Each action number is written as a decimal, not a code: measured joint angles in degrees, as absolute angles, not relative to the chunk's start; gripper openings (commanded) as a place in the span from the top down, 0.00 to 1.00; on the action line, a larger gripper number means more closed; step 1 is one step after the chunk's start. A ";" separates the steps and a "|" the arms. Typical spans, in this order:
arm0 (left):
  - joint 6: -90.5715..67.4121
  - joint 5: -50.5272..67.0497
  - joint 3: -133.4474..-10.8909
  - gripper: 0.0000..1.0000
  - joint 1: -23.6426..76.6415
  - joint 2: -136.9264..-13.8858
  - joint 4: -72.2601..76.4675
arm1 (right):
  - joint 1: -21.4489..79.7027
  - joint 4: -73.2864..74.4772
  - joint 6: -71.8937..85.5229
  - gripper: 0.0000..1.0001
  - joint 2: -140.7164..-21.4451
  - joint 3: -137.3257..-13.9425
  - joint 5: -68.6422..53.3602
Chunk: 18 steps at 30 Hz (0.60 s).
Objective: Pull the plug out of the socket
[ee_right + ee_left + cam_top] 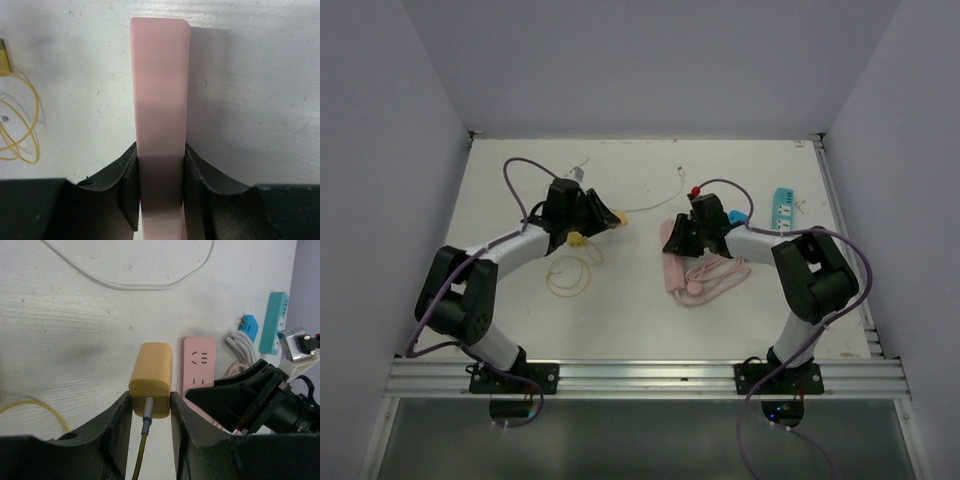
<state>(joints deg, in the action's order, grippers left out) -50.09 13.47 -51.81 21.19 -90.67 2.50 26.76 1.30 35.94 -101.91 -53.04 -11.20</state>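
Note:
A yellow plug (151,375) with a yellow cable sits between the fingers of my left gripper (150,402), which is shut on its sides. In the top view the plug (617,216) is at the left gripper (605,216), well left of the socket. The socket is a pink power strip (160,85), and my right gripper (161,160) is shut across its width. In the left wrist view the pink socket (200,362) lies just right of the plug with bare outlet holes, apart from it. The top view shows the right gripper (673,240) over the strip (674,272).
A teal power strip (782,207) and a blue plug (737,217) lie at the right rear. A thin white cable (655,200) runs across the back. The yellow cable loops (570,272) near the left arm, and a pink cord (715,280) coils beside the socket.

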 measured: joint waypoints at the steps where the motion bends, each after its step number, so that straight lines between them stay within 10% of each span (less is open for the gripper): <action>1: -49.67 13.50 -51.86 0.96 21.12 -91.13 2.44 | 26.65 1.21 35.86 1.00 -101.71 -52.77 -11.22; 18: -46.89 17.93 -51.22 0.61 22.15 -99.53 5.10 | 25.85 0.34 35.05 1.00 -100.07 -50.48 -12.71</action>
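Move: My left hand already holds the yellow plug, clear of the socket. The bare table spot beneath lies about 10 cm down, some 2 cm back and 2 cm right. From that hand, the pink socket is about 12 cm right, 6 cm back and 10 cm below; another yellow plug lies roughly 9 cm left, 2 cm back and 10 cm below. From my right hand, which grips the socket, the table spot is about 11 cm left, 1 cm ahead and 2 cm lower. I lower the yellow plug towards the bare table with my left hand, sinking about 5.5 cm, quickly at first and then easing off. The fingers keep their grip while they tip slightly downward and turn a touch clockwise, only some 5 degrees each. My right hand keeps hold of the pink socket, shifting it barely a centimetre back and right. ##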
